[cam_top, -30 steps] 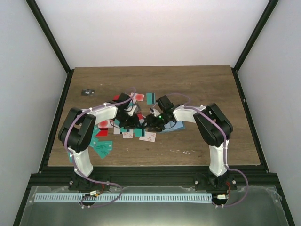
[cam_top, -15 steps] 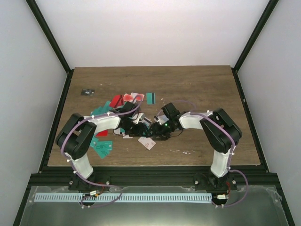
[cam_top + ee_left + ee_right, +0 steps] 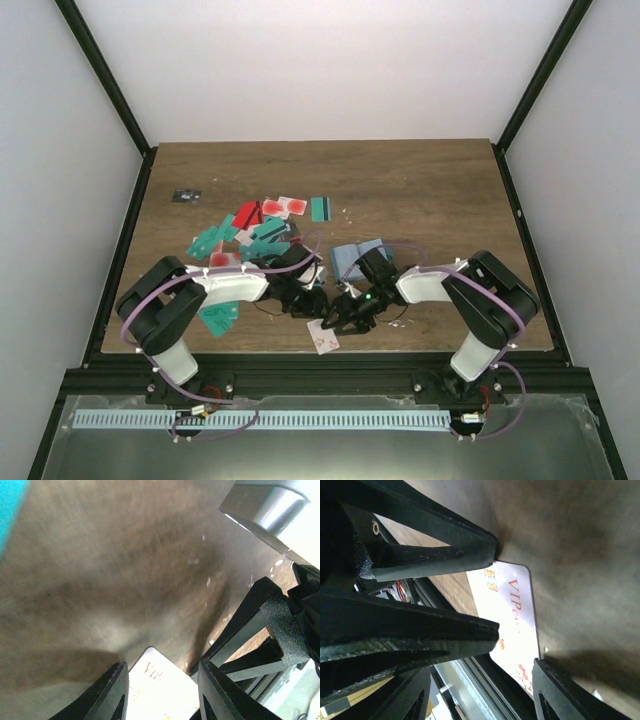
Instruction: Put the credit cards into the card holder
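Note:
One white-pink VIP credit card point(image 3: 325, 340) lies at the table's near edge, its corner hanging over the black rail. Both grippers crowd over it. My left gripper point(image 3: 312, 303) is open, its fingertips down on the card point(image 3: 162, 692), which fills the gap between them. My right gripper point(image 3: 338, 318) is open too, and the card point(image 3: 512, 615) lies flat ahead between its fingers point(image 3: 555, 690), not pinched. The blue card holder point(image 3: 352, 256) lies behind the grippers, apart from them. Several more teal, red and white-pink credit cards point(image 3: 255, 228) lie scattered at the back left.
The black frame rail point(image 3: 400, 358) runs just below the table's near edge, and a metal tray point(image 3: 560, 430) lies beyond it. A teal card point(image 3: 220, 317) lies by the left arm. A small dark object point(image 3: 185, 196) sits at the far left.
Both grippers have drawn back together from mid-table to the near edge, and the white-pink card has slid with them until it overhangs the edge. The card holder now shows uncovered.

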You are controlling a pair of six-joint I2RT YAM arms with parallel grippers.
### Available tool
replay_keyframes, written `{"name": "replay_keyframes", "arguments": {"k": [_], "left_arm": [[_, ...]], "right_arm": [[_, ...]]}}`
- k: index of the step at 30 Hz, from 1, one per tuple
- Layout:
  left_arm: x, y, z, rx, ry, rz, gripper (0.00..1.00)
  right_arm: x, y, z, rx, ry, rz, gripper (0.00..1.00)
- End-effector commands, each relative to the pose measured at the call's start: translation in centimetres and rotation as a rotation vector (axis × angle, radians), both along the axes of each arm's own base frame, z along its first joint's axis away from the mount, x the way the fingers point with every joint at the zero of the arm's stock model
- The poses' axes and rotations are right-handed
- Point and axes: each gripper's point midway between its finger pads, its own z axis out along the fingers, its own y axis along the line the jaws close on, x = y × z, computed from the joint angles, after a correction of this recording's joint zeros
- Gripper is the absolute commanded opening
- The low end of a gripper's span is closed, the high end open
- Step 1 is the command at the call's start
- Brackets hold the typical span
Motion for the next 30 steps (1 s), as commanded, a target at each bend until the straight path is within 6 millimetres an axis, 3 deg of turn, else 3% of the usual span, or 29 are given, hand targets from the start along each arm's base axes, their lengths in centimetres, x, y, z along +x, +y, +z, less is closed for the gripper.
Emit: {"name": "replay_keyframes", "arguments": {"k": [1,7,13,19,30], "left_arm": [[-5.3,4.0,-3.7,0.225,0.161,0.040,0.41],[-6.0,4.2,-2.7,0.212,0.161,0.094,0.40],[-5.2,4.2,-2.0,0.220,0.125,0.119,0.40],[-4.1,3.5,-0.1,0.208,0.081,0.129,0.40],[-4.5,2.5,2.8,0.123,0.056,0.062,0.39]], "right_arm": [[-2.6,-2.7,-3.7,-0.183,0.042,-0.034,0.59],[-2.7,-3.2,-2.4,-0.173,-0.002,-0.056,0.59],[-2.3,-3.7,-0.3,-0.172,-0.075,-0.081,0.59],[-4.8,-5.9,0.4,-0.193,-0.004,-0.177,0.60],[-7.2,-5.0,0.3,-0.148,0.013,-0.346,0.58]]}}
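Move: The VIP card lies flat on the table about 6 cm back and 1 cm right of the left hand, roughly 2 cm back and 3 cm left of the right, 1 to 2 cm below both. The open card holder is some 12 cm ahead and 10 cm right of the left hand, and 16 cm ahead and 6 cm left of the right. The left hand drags the VIP card back about 4 cm; the right swings clear, 10 cm back and right. ##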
